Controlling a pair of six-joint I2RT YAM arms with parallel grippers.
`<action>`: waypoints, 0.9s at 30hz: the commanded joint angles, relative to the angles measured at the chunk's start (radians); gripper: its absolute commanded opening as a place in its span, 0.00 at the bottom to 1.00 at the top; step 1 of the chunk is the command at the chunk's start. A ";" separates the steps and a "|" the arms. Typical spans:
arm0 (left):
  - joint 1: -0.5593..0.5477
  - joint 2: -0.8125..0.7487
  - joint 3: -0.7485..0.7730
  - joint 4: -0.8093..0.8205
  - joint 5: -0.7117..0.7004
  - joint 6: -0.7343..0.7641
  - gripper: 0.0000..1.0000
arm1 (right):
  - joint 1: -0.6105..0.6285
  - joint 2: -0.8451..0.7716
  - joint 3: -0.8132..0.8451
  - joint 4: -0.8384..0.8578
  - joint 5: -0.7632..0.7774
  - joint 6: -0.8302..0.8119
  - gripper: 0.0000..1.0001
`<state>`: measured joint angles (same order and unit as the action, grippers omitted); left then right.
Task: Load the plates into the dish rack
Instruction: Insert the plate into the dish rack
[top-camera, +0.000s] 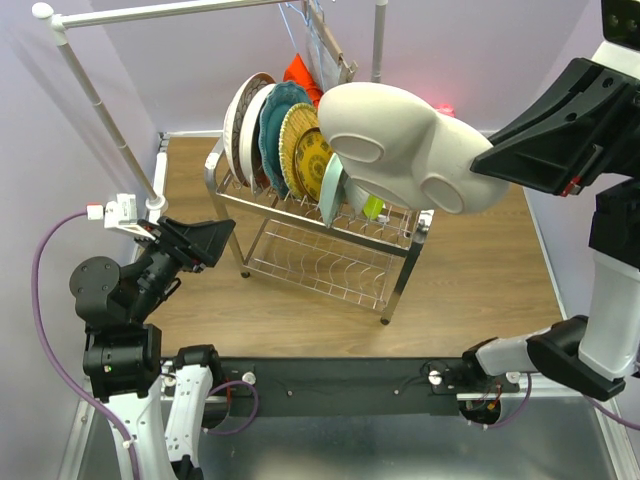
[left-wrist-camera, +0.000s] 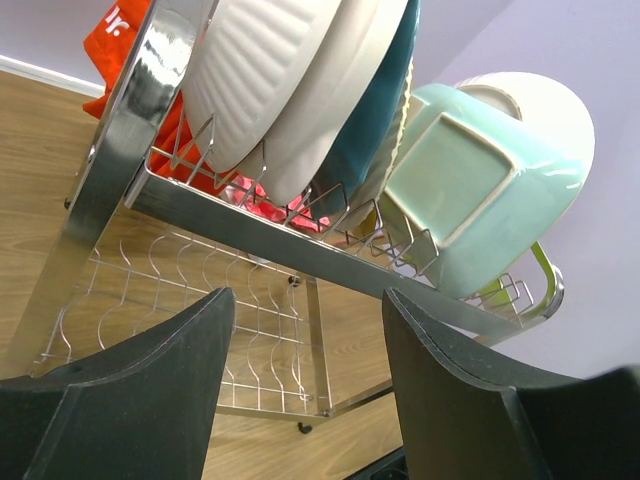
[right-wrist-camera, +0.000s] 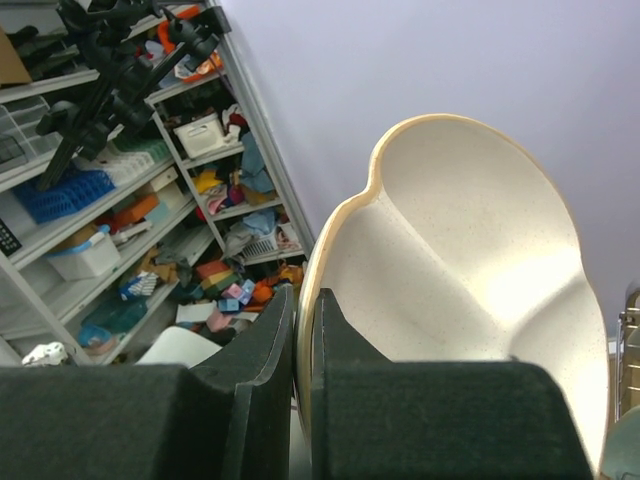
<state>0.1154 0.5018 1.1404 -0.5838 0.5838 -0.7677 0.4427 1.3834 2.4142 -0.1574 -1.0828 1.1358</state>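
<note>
My right gripper (top-camera: 487, 165) is shut on the rim of a white divided plate (top-camera: 405, 145), held high above the dish rack (top-camera: 395, 290). In the right wrist view the fingers (right-wrist-camera: 340, 350) pinch that plate (right-wrist-camera: 460, 270) at its edge. Several plates stand on the rack's upper tier: a white ribbed plate (top-camera: 240, 125), a teal one (top-camera: 275, 130), a yellow patterned one (top-camera: 305, 150), a pale aqua one (top-camera: 332, 190) and a lime green one (top-camera: 373, 207). My left gripper (top-camera: 215, 238) is open, raised at the rack's left end. The left wrist view looks across at the rack (left-wrist-camera: 300, 250) and the aqua plate (left-wrist-camera: 470, 190).
A white-poled clothes rail (top-camera: 100, 100) stands at the back left, with an orange cloth (top-camera: 305, 75) hanging behind the rack. The rack's lower wire tier (top-camera: 320, 262) holds nothing. Wooden tabletop (top-camera: 480, 270) lies to the rack's right. Cluttered shelves (right-wrist-camera: 150, 150) show behind the held plate.
</note>
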 joint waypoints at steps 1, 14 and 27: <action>-0.003 -0.006 -0.002 0.022 0.050 -0.001 0.70 | -0.021 -0.012 0.034 0.142 0.104 -0.039 0.00; -0.003 -0.003 -0.037 0.029 0.067 0.018 0.70 | -0.067 0.118 0.177 0.144 0.115 -0.051 0.00; -0.003 0.011 -0.085 0.050 0.083 0.042 0.70 | -0.239 0.249 0.287 0.228 0.106 0.031 0.00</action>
<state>0.1158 0.5037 1.0634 -0.5613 0.6220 -0.7475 0.2573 1.6276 2.6324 -0.1272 -1.0836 1.1404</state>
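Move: My right hand grips the rim of the white divided plate, high over the table. The free slots at the dish rack's right end lie about 22 cm ahead of it, 4 cm left and some 28 cm below. The lime plate is about 22 cm ahead and 11 cm left, with the white oval plate 3 cm left of it. From my empty left hand those slots are roughly 10 cm ahead and 38 cm right, about level. I keep the white divided plate pinched in my nearly shut right fingers and carry it forward about 10 cm, starting slowly and gathering speed, at almost the same height, out towards the rack's free right-hand slots. Late in the reach I swing the hand some 10 degrees clockwise. My open, empty left hand sinks a couple of centimetres. ##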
